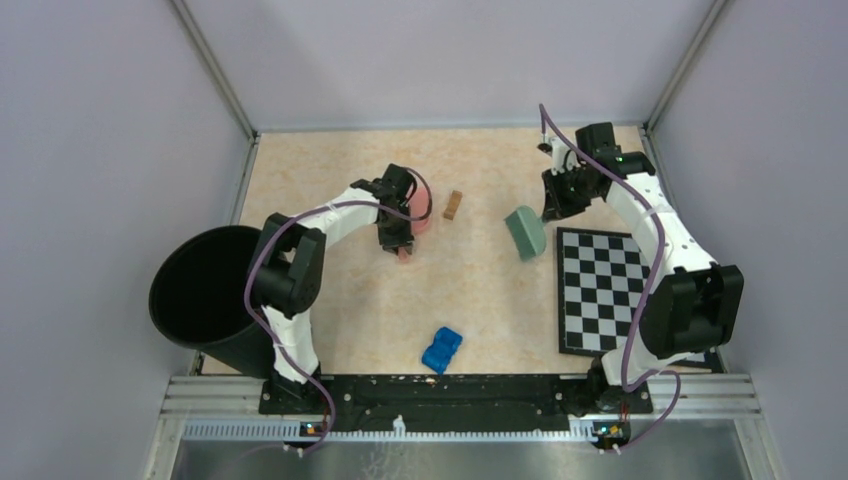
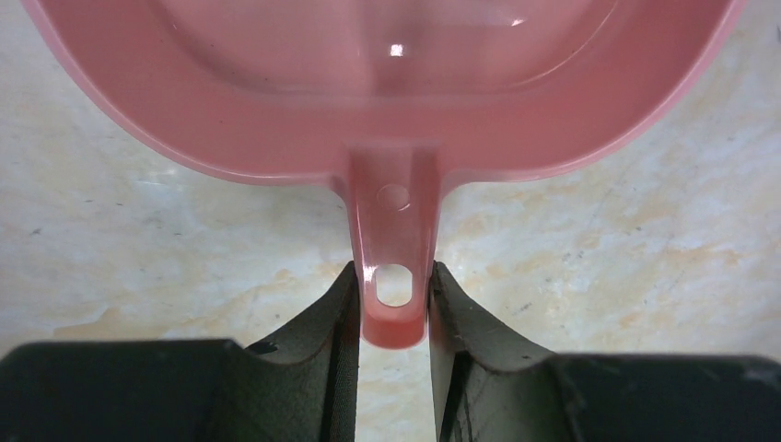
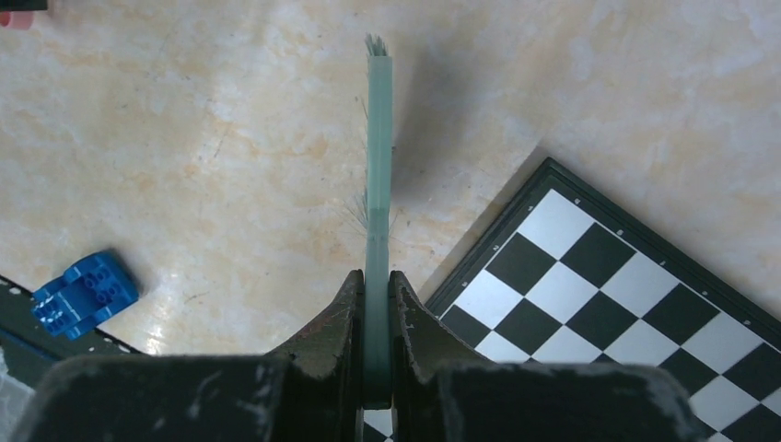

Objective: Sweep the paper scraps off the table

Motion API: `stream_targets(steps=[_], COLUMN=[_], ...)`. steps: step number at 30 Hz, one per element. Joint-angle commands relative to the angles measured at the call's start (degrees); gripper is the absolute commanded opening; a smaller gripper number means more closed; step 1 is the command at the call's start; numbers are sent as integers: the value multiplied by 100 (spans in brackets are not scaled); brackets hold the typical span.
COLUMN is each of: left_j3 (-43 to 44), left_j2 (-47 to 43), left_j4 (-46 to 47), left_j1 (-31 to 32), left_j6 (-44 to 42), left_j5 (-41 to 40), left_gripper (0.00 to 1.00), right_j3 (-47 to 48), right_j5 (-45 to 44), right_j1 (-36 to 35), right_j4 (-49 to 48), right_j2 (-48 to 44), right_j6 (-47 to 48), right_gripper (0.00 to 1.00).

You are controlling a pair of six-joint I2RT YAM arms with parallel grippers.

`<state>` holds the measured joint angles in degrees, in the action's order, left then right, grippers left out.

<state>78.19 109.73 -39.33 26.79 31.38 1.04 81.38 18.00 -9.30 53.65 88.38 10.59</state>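
Observation:
One small brown paper scrap [image 1: 453, 205] lies on the beige table [image 1: 480, 300], just right of the pink dustpan [image 1: 422, 216]. No other scraps show. My left gripper [image 1: 400, 240] is shut on the dustpan's handle [image 2: 396, 304]. The part of the pan [image 2: 387, 83] seen from the left wrist holds nothing. My right gripper [image 1: 558, 198] is shut on a green brush [image 1: 525, 233], whose head hangs over the table left of the chequered board. The right wrist view shows the brush [image 3: 378, 166] edge-on between my right gripper's [image 3: 376, 278] fingers.
A black round bin [image 1: 205, 295] stands off the table's left edge. The chequered board [image 1: 600, 290] [image 3: 635, 295] lies at the right. A bright blue blocky toy [image 1: 441, 349] [image 3: 85, 293] sits near the front edge. Grey walls close in the far and side edges.

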Motion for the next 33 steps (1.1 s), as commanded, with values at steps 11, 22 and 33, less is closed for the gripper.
stream_targets(steps=[11,22,33], left_j3=[-453,-589,-1728], left_j2=[-584,-1198,-2723], left_j4=[-152,-40,1363], left_j1=[226,229,225], left_j6=[-637,-1363,-1815], left_j5=[185,143,-18], left_gripper=[22,54,81], right_j3=[91,65,-397], right_j5=[-1288,-1682,-3222], right_j1=[-658,-1075,-1802], right_j4=[-408,-839,-1888], right_j2=[-340,-431,-683], right_j6=[655,1039,2068], right_gripper=[0,0,0])
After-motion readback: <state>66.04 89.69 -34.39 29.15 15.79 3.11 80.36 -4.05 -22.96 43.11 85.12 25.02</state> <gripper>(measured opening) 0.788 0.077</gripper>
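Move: The dustpan's handle is in the left fingers, with its pan about 11 cm ahead and 4 cm to the right of that hand. The wooden block stands some 13 cm ahead and 10 cm right, the blue block roughly 24 cm back and 8 cm right. The right hand holds the brush about 15 cm up; open table lies some 12 cm ahead and 6 cm left, the chessboard's middle about 8 cm back and 13 cm right. Back towards the bases by about 3.5 cm, the left hand drags the dustpan by its handle along the table, turning clockwise; then its fingers open, let go and rise some 6 cm, swinging forward at the tips. The right keeps its grip on the brush, sways right then left, and goes forward and up about 3 cm each, its fingertips swinging forward and right. ##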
